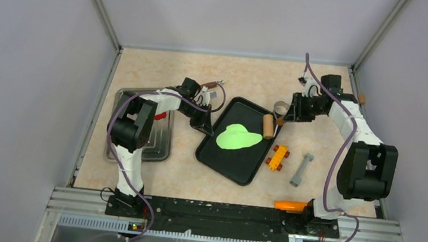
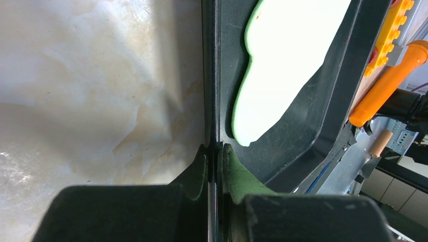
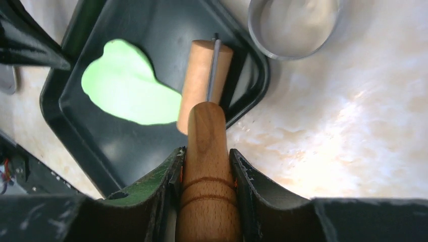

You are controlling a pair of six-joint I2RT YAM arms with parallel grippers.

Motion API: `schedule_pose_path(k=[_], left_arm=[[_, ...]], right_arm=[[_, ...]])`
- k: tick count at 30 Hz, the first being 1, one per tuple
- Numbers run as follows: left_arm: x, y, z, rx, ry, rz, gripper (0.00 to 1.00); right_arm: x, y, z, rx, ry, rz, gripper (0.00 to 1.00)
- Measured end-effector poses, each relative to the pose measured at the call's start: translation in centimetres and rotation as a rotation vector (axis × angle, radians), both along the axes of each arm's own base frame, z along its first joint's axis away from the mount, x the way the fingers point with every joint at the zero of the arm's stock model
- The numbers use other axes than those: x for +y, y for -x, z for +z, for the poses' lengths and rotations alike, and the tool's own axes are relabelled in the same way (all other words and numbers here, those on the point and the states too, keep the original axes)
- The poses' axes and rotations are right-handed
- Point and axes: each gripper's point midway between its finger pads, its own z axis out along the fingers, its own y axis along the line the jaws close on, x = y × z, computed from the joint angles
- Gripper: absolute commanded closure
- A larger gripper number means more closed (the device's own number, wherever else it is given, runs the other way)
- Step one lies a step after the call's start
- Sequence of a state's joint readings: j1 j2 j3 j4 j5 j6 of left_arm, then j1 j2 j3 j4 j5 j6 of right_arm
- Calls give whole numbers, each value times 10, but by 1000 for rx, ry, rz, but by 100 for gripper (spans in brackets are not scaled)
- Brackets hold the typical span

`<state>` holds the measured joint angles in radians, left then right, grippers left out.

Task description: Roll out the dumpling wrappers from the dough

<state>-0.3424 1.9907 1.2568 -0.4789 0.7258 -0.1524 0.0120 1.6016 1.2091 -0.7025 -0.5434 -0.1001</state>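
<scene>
The dough (image 1: 238, 137) is a flattened lime-green blob lying in the black tray (image 1: 225, 161). My right gripper (image 1: 288, 118) is shut on the wooden handle (image 3: 207, 151) of a rolling pin. The pin's roller (image 3: 202, 80) is moving over the tray at the right edge of the dough (image 3: 126, 91). My left gripper (image 1: 206, 122) is shut on the tray's left rim (image 2: 216, 101), one finger (image 2: 237, 174) inside the tray near the dough (image 2: 287, 60) and the other outside. No dumpling wrappers are in view.
A metal ring cutter (image 1: 281, 108) stands just beyond the tray's far right corner. A yellow toy brick (image 1: 278, 157), a grey piece (image 1: 301, 169) and an orange handle (image 1: 290, 205) lie to the right. A metal tray (image 1: 158, 142) sits at the left, with a wooden-handled tool (image 1: 212, 85) behind it.
</scene>
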Motion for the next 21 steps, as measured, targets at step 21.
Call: schedule_pose_path(k=[21], left_arm=[[1, 0, 0, 16, 9, -7, 100]], right_arm=[[148, 77, 45, -610, 530, 1313, 100]])
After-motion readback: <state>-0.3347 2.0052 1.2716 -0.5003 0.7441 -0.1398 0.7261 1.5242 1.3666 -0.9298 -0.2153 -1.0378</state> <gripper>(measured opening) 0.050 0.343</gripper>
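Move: Off to the right hand's left lies the green dough, its middle some 17 cm left of the hand, 4 cm back and 11 cm below; the roller already hangs from this hand by its handle, past the dough's right end. The metal ring stands about 4 cm left and 8 cm ahead of the hand, the toy car 3 cm left and 9 cm back. For the left hand, the dough's middle is roughly 9 cm to the right, 1 cm back and 2 cm lower. Lifting the roller clear of the tray's right end, the right hand arcs up about 12 cm, first slightly forward, then swings left some 15 cm and back 8 cm, sinking again towards the dough. The wrist spins the roller roughly 75 degrees counter-clockwise as the fingers keep the handle; the left fingers stay pinched on the tray's left rim. ##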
